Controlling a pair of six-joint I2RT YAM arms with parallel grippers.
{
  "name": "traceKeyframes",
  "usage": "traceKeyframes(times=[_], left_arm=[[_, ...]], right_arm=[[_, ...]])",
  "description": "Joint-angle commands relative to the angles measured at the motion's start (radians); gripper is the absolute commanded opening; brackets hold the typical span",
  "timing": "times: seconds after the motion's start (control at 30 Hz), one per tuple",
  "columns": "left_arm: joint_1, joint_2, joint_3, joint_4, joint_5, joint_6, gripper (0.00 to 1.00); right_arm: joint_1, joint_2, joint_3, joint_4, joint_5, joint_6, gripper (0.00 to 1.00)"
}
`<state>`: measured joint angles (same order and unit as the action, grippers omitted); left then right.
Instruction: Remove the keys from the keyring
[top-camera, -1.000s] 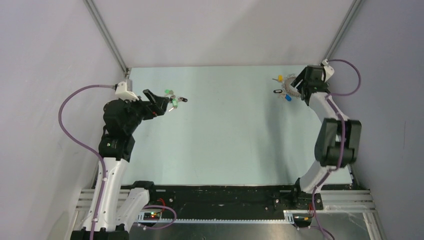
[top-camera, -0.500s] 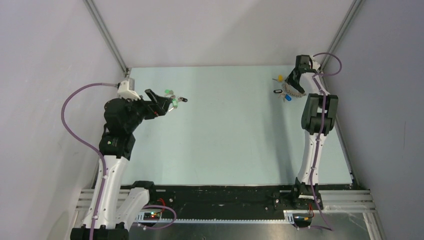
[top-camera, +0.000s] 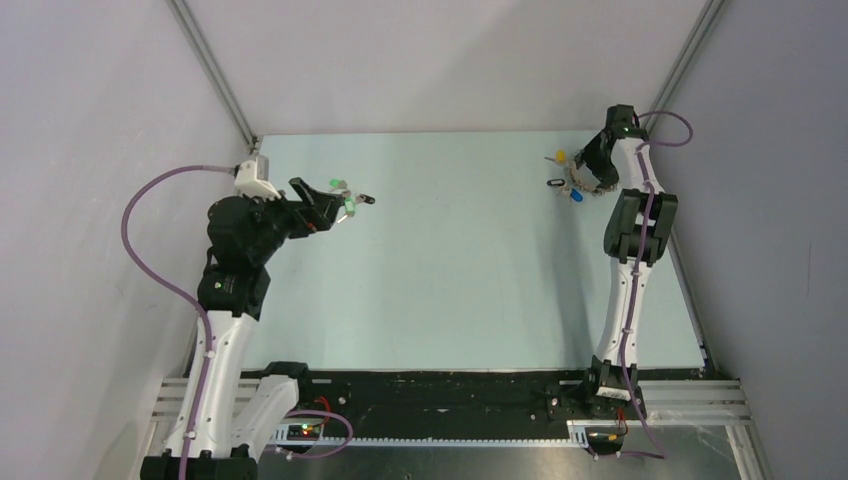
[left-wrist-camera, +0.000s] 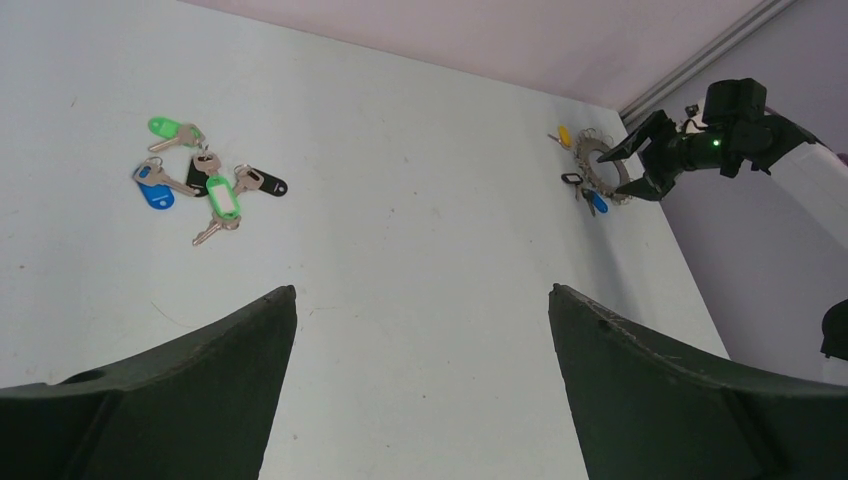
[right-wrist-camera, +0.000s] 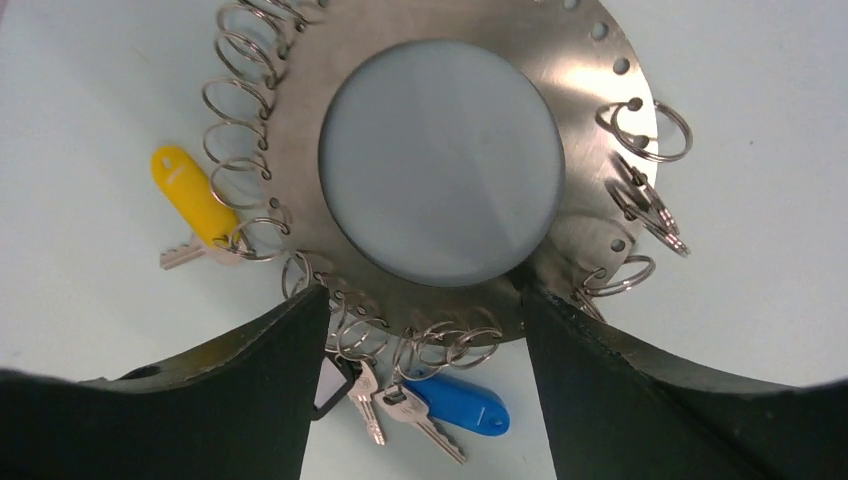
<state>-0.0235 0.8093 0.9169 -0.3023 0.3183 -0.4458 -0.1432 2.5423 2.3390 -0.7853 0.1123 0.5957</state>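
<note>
The keyring (right-wrist-camera: 600, 150), a flat silver disc with a wide hole and wire loops round its rim, lies at the table's far right (top-camera: 580, 182). A yellow key (right-wrist-camera: 190, 195), a blue key (right-wrist-camera: 455, 403) and a black-tagged key (right-wrist-camera: 330, 385) hang from its loops. My right gripper (right-wrist-camera: 420, 292) points steeply down at it, open. Its fingertips (right-wrist-camera: 310, 300) sit at the ring's near rim, with the blue and black keys between the fingers. Several loose keys (left-wrist-camera: 205, 185) with green, blue and black heads lie at the far left. My left gripper (left-wrist-camera: 422, 290) hovers open and empty, near them.
The table's back edge and the right wall's metal rail (top-camera: 685, 65) run close behind the keyring. The right arm's elbow (top-camera: 640, 225) stands just in front of it. The loose keys (top-camera: 348, 200) lie beside the left gripper's fingers.
The right arm folded from an elbow-out pose to a more upright one, and its wrist shifted over the keyring. The ring has barely moved. The left arm stayed still.
</note>
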Motion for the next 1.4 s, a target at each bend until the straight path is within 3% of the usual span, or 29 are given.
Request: traceKeyframes(times=[0.0,0.2,0.47,0.7,1.0,1.2,1.37], left_arm=[[0.005,-0.011,0.046,0.018,0.008,-0.003,0.98],[0.005,-0.024,0.039,0.017,0.007,0.002,0.98],[0.007,-0.034,0.043,0.006,-0.017,0.009,0.98],[0.007,-0.039,0.046,-0.002,-0.018,0.013,0.98],[0.007,-0.042,0.044,-0.004,-0.018,0.011,0.98],[0.008,-0.037,0.05,-0.01,-0.019,0.013,0.98],[0.008,-0.031,0.05,-0.009,-0.016,0.011,0.98]], right_arm=[[0.005,0.03,0.008,-0.072,-0.097,0.088,0.75],[0.047,-0.008,-0.061,-0.095,-0.206,0.152,0.75],[0.188,-0.278,-0.498,0.064,-0.255,0.207,0.74],[0.294,-0.629,-0.92,0.284,-0.24,0.213,0.74],[0.348,-0.704,-0.855,0.202,-0.048,-0.208,0.71],[0.457,-0.605,-0.833,0.179,0.101,-0.314,0.73],[0.5,-0.498,-0.754,0.158,0.129,-0.325,0.76]])
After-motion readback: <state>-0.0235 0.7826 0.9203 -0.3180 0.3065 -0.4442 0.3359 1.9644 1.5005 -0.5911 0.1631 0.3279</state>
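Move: The ring-shaped plate of the keyring, roughly 12 cm across, is right under the open right hand; its middle is about 3 cm ahead and a centimetre below. The blue-tagged key sits some 4 cm left and 3 cm back, the black tag about 9 cm left and level, and the yellow tag roughly 8 cm left and 7 cm ahead. From the left hand, the keyring is about 60 cm right, 31 cm ahead and 28 cm below. Left and back, low over the table, the right hand sweeps about 20 cm left and 16 cm back, rolling left side up so that one open fingertip bears on the plate's rim and drags the keyring. It then lifts clear some 6 cm, turns counter-clockwise to end about 40 degrees round, and sinks again leftward over the blue and black tags, fingers still open. ##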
